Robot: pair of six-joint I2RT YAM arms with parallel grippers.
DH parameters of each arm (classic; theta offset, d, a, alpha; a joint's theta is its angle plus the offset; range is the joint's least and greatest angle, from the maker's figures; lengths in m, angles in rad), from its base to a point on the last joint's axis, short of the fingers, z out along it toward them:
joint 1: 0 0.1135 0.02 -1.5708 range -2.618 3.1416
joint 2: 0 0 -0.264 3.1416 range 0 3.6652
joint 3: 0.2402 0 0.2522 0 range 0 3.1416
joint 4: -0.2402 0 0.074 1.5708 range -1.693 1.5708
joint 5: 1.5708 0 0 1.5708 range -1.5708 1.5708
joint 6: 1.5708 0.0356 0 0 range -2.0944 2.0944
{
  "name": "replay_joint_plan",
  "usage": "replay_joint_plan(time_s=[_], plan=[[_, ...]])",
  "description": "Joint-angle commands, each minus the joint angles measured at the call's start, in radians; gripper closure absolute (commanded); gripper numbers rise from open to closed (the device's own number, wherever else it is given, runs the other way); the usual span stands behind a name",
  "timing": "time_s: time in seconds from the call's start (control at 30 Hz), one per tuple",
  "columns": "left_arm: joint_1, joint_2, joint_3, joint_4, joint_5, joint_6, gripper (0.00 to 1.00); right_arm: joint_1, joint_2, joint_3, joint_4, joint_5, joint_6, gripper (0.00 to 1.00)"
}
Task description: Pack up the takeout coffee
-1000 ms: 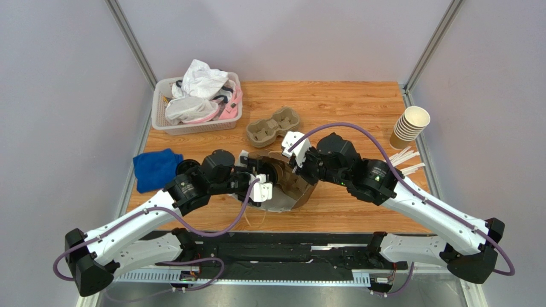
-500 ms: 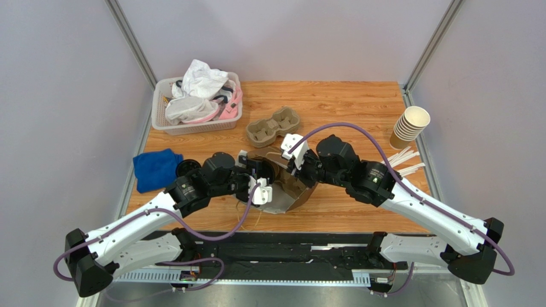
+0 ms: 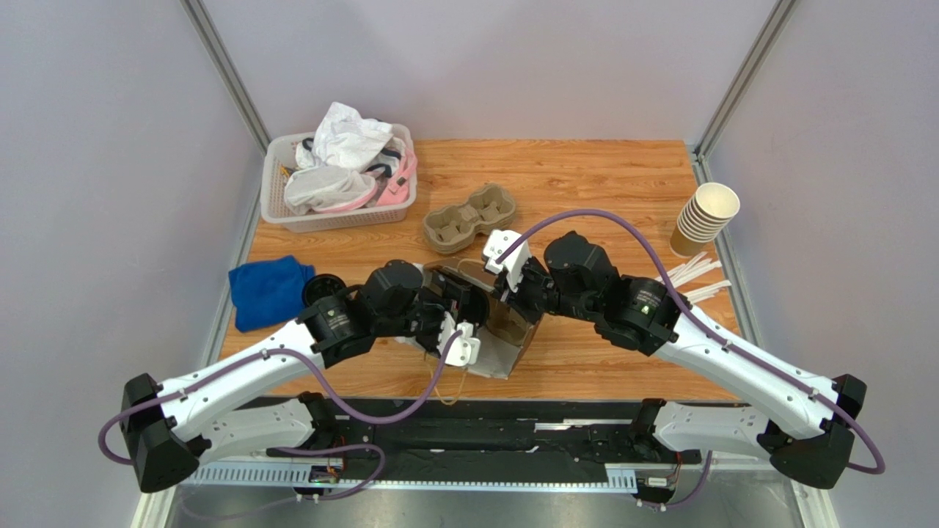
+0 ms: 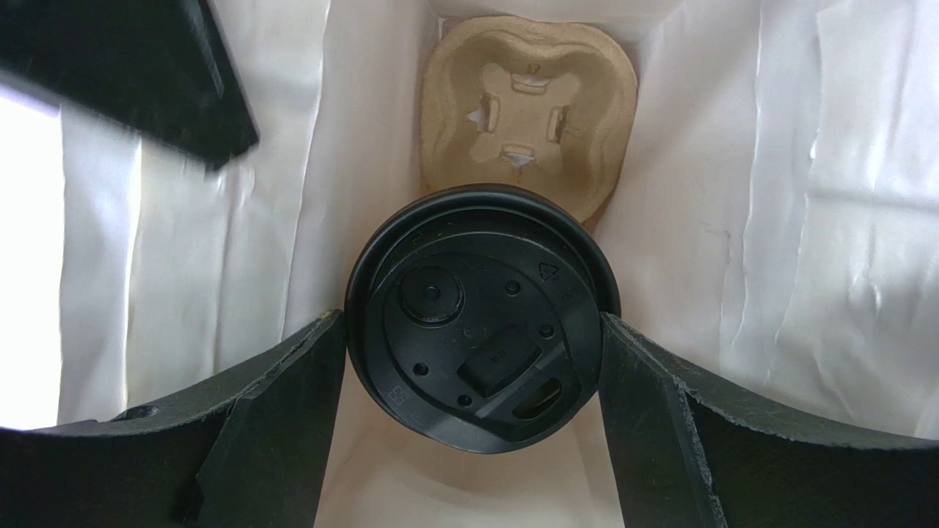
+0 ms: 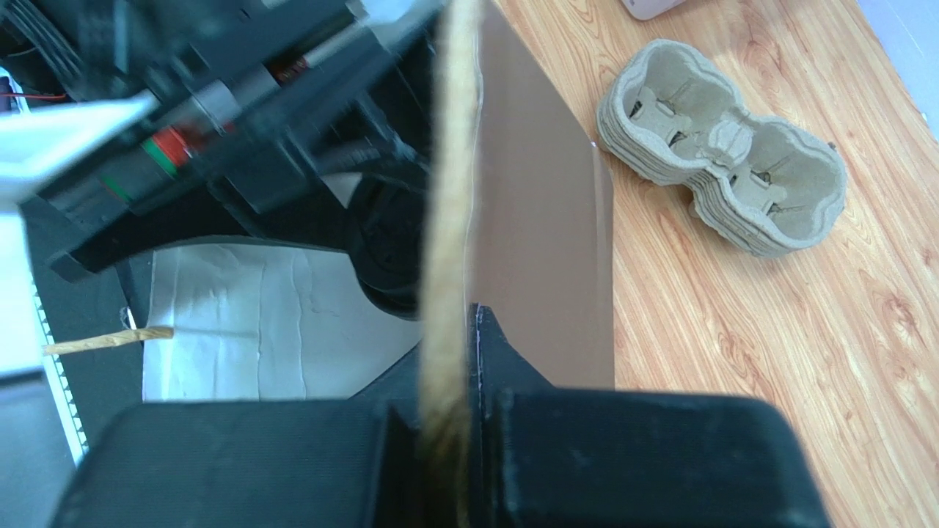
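The takeout coffee (image 4: 485, 275) shows its round black lid from above in the left wrist view, inside the white-lined paper bag (image 4: 772, 220). My left gripper (image 4: 472, 322) is shut on it, one finger against each side of the lid. Beyond the cup, a tan pulp carrier (image 4: 529, 99) lies in the bag. From above, the left gripper (image 3: 446, 310) reaches into the brown bag (image 3: 509, 336) at the table's middle. My right gripper (image 5: 454, 330) is shut on the bag's rim (image 5: 446, 165), holding it from the right (image 3: 510, 288).
A stack of pulp carriers (image 3: 471, 217) lies behind the bag. A white basket (image 3: 331, 218) of crumpled bags stands at the back left, a blue cloth (image 3: 270, 289) and black lids (image 3: 321, 288) at the left. Lidless cups (image 3: 702, 218) and white sticks (image 3: 697, 275) are at the right edge.
My left arm has pushed to the right, its gripper going further into the bag. The bag's near side has narrowed and shifted. The right gripper has stayed shut on the rim.
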Motion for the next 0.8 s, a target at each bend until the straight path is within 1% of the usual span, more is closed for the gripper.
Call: replay_joint_plan(time_s=[0.0,0.1,0.17,0.3,0.33,0.4,0.43,0.53,0.7,0.77], plan=[[-0.011,0.057,0.078,-0.02,0.015,0.104,1.0,-0.001,-0.009,0.042,0.025,-0.041,-0.003,1.0],[-0.011,0.087,0.069,-0.023,-0.027,0.145,1.0,-0.007,-0.007,0.044,0.022,-0.062,-0.003,1.0],[-0.011,0.091,0.063,0.006,-0.05,0.158,1.0,-0.019,-0.001,0.047,0.019,-0.074,-0.003,1.0],[-0.011,0.079,0.022,0.052,-0.055,0.164,1.0,-0.039,0.014,0.062,0.022,-0.102,0.01,1.0],[-0.011,0.082,0.017,0.076,-0.061,0.138,1.0,-0.04,0.017,0.067,0.021,-0.102,0.01,1.0],[-0.011,0.097,0.04,0.069,-0.086,0.089,1.0,-0.048,0.022,0.076,0.022,-0.108,0.016,1.0],[-0.011,0.119,0.051,0.052,-0.096,0.034,1.0,-0.05,0.022,0.076,0.021,-0.111,0.014,1.0],[-0.009,0.14,0.06,0.059,-0.132,-0.028,1.0,-0.053,0.016,0.072,0.021,-0.117,0.013,1.0],[-0.009,0.13,0.058,0.053,-0.135,-0.065,1.0,-0.065,0.009,0.065,0.015,-0.133,0.005,1.0],[-0.006,0.111,0.061,0.021,-0.108,-0.08,0.95,-0.07,0.009,0.065,0.012,-0.133,-0.001,1.0]])
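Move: My left fingertips grip the coffee cup by its lid inside the bag's mouth. The open well of the cup carrier at the bag's bottom lies about 8 cm to my left hand's right, 3 cm farther out and some 13 cm below. The bag rim in my right fingers is about 5 cm right of the left hand, level with it fore and aft and 6 cm higher; the spare carriers sit 27 cm straight ahead, 17 cm down. From my right hand, that well lies some 3 cm ahead, 2 cm right and 19 cm below. I ease my left hand about 3 cm forward and about as far down, deeper into the bag towards the carrier, rolling it slightly. Midway the fingers come off the sides of the lid and snap fully shut above it, and I keep nudging down and forward with closed tips close over the lid. My right fingers stay shut on the bag rim and hold it in place. ##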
